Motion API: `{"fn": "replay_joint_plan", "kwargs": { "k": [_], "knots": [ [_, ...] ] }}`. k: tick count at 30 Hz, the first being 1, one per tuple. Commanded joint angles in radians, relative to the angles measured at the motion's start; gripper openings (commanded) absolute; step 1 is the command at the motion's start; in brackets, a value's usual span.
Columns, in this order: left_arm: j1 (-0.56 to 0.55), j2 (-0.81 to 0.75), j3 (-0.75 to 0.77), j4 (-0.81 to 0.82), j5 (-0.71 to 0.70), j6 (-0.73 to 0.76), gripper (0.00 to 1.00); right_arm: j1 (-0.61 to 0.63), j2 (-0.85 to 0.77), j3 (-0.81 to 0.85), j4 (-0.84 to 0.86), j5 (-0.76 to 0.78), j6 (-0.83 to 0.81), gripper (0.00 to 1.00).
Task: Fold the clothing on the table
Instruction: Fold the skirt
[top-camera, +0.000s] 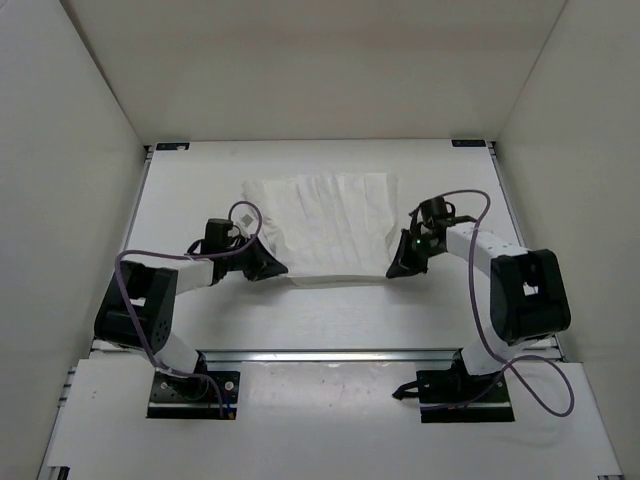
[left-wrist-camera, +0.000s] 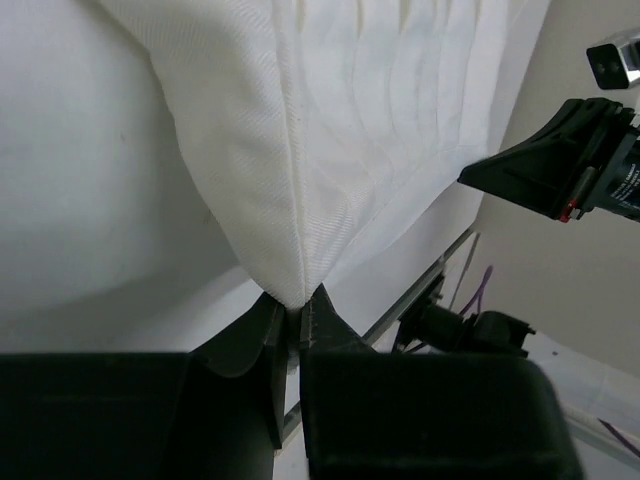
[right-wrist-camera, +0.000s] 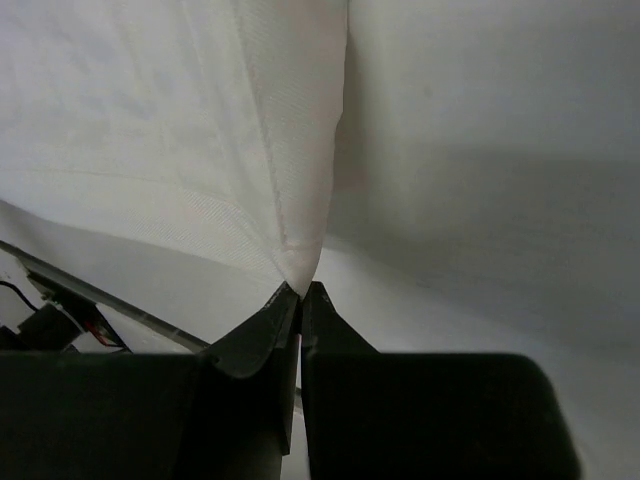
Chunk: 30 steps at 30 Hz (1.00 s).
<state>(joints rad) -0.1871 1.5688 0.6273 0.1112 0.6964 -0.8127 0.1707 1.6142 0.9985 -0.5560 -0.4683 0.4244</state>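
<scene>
The clothing (top-camera: 325, 225), a thin white ribbed fabric piece, lies spread in the middle of the table (top-camera: 200, 200). Its near edge is lifted and stretched between the two grippers. My left gripper (top-camera: 275, 268) is shut on the near left corner of the clothing (left-wrist-camera: 330, 150), the fabric tip pinched between the jaws (left-wrist-camera: 296, 305). My right gripper (top-camera: 397, 268) is shut on the near right corner of the clothing (right-wrist-camera: 200, 130), the tip caught at its fingertips (right-wrist-camera: 300, 290). The far edge rests on the table.
White walls (top-camera: 70, 150) enclose the table on the left, right and back. Metal rails (top-camera: 330, 354) run along the near edge by the arm bases. The right arm (left-wrist-camera: 560, 170) shows in the left wrist view.
</scene>
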Motion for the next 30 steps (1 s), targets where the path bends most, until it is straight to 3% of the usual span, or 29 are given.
{"fn": "replay_joint_plan", "kwargs": {
  "k": [1, 13, 22, 26, 30],
  "knots": [
    [-0.028, -0.116, -0.041, 0.003, -0.067, 0.081, 0.0, 0.024, -0.157, -0.091, 0.068, 0.059, 0.069, 0.0],
    [-0.12, -0.548, -0.25, -0.307, -0.235, 0.104, 0.0, 0.043, -0.489, -0.308, -0.108, 0.062, 0.086, 0.0],
    [-0.092, -0.987, -0.292, -0.521, -0.184, 0.015, 0.0, 0.026, -0.79, -0.278, -0.373, 0.037, 0.062, 0.0],
    [-0.092, -1.064, -0.245, -0.571, -0.169, -0.031, 0.0, -0.037, -0.893, -0.187, -0.507, -0.022, 0.016, 0.0],
    [-0.071, -1.086, -0.199, -0.535, -0.147, -0.097, 0.0, -0.077, -0.877, -0.087, -0.571, -0.092, -0.018, 0.0]
  ]
}}
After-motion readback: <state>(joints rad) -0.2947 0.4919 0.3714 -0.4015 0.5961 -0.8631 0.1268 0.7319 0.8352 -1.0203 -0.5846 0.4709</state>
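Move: I already have the skirt's two near corners pinched, one per hand, some 4 to 5 cm above the table. From my left hand the table's metal near rim lies about 21 cm straight back, and the middle of the skirt about 12 cm ahead and 8 cm to the right. From my right hand the rim is roughly 22 cm straight back and the skirt's middle about 13 cm ahead and 13 cm to the left. I drag the skirt back toward the near rim with both hands, first low over the table, then rising: my left about 13 cm back and 8 up, my right about 15 back and 11 up, both fingertips tilting upward by 10 to 15 degrees. My left fingers keep their pinch; my right ones stay shut, but the corner comes free of their tips. ##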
